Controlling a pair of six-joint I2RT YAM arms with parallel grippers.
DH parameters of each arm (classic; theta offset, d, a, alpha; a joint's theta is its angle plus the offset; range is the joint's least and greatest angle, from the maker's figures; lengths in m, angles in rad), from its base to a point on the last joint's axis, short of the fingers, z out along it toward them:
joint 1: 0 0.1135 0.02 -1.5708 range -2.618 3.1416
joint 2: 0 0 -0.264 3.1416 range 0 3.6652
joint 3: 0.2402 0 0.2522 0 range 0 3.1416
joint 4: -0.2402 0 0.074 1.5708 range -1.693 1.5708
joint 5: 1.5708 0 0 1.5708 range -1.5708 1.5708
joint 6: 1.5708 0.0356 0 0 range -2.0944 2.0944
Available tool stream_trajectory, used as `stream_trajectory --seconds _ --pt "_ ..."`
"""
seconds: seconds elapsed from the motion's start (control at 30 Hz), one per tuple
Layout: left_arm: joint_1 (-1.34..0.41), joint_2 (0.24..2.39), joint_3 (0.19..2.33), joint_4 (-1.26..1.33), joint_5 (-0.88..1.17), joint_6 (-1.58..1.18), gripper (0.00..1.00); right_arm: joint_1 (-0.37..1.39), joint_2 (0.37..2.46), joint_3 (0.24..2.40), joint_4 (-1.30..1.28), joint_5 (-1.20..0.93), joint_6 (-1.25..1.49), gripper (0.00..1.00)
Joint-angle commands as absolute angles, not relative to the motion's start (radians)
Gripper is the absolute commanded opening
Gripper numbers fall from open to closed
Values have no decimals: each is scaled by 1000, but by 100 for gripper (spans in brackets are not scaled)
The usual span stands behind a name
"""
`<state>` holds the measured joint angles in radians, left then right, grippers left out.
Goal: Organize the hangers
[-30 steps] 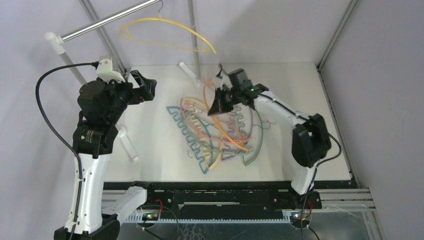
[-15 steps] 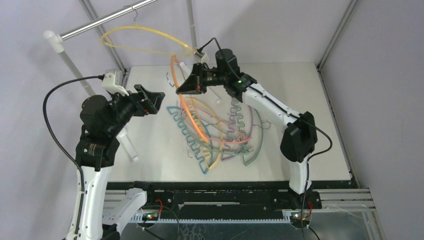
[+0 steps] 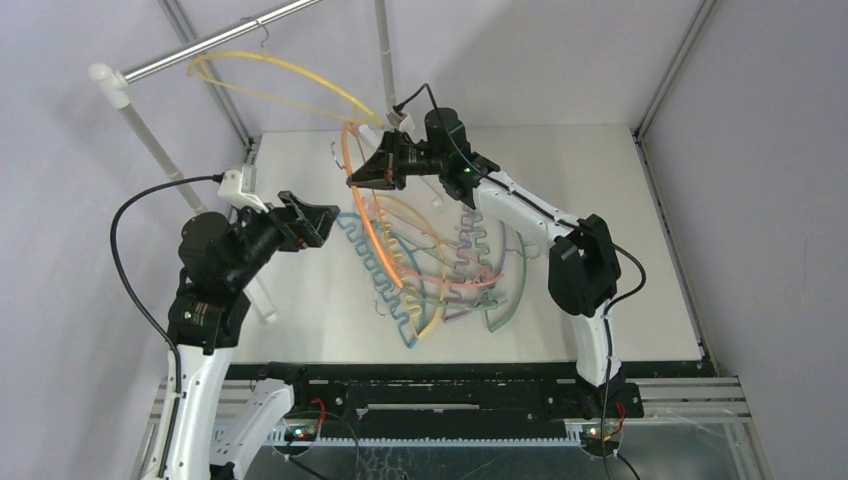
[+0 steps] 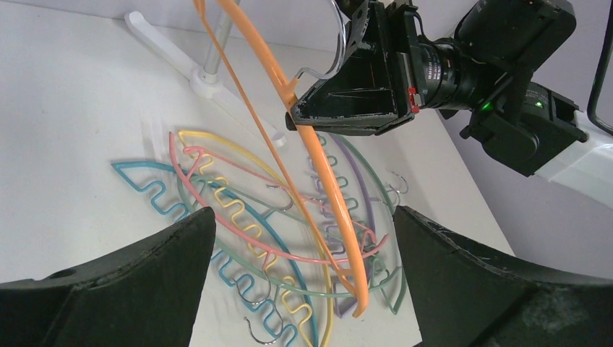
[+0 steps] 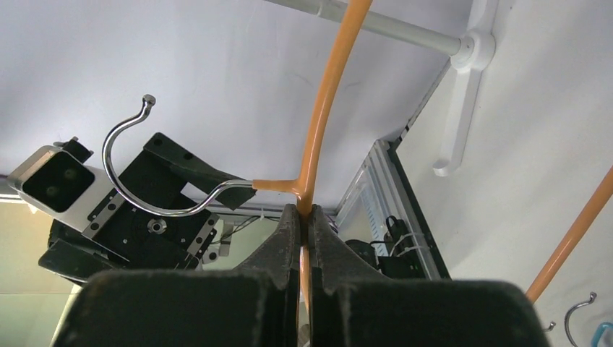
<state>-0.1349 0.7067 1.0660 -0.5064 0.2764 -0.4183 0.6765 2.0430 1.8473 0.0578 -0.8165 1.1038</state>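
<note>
My right gripper (image 3: 352,178) (image 5: 305,213) is shut on an orange hanger (image 3: 372,225) (image 5: 325,94) just beside its wire hook (image 5: 144,195). It holds the hanger in the air over the table's back middle, with the arch hanging down above the pile. A yellow hanger (image 3: 270,75) hangs on the silver rail (image 3: 215,40). Several hangers (image 3: 440,275) (image 4: 238,217) in teal, pink, yellow, green and purple lie tangled on the table. My left gripper (image 3: 325,215) (image 4: 303,217) is open and empty, left of the orange hanger (image 4: 325,181) and pointing at it.
The rail rests on white posts (image 3: 125,100), and a second post (image 3: 385,60) stands at the back with its white foot (image 4: 195,69) on the table (image 3: 620,250). Metal frame struts (image 3: 675,65) run up the corners.
My right gripper has lifted the orange hanger off the pile, up and to the left towards the rail. My left arm has swung right towards it. The yellow hanger has slid left.
</note>
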Motion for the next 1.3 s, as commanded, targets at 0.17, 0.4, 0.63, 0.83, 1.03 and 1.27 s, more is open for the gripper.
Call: stream_trajectory --seconds 0.17,0.4,0.63,0.83,1.03,1.27 --pt "-131 692 1019 -454 288 -431 97 655 1926 1687 123 -798 1107 0" --pt "-131 710 1035 -455 284 -425 97 579 1713 1418 85 -703 1033 0" --pt "-134 733 1080 -458 306 -430 96 476 1541 1367 56 -639 998 0" --pt "-171 750 1125 -461 298 -436 94 503 1518 1516 69 -608 978 0" --pt "-330 778 1216 -481 200 -432 94 600 1616 1779 -60 -504 803 0" --pt "-402 745 1223 -482 138 -450 94 642 1699 1885 -60 -475 809 0"
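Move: My left hand is empty, with the orange hanger gripped in my right fingers some 9 cm ahead of it, 4 cm right and 5 cm lower. The yellow hanger on the rail hangs about 20 cm ahead of my left hand, 6 cm left and 8 cm higher. Counted from my right hand, my left gripper is roughly 9 cm back, 4 cm left and 4 cm up; the hanger pile lies 2 cm back, 13 cm right and 28 cm down. Keeping the orange hanger pinched, I dip my right hand about 9 cm and swing it right, away from my left gripper, then sweep it up to some 15 cm above its start while coming part-way back left, rolling and turning clockwise. My left hand, still open, sinks a little, then shifts about 5 cm right and rises, turning slightly clockwise. ##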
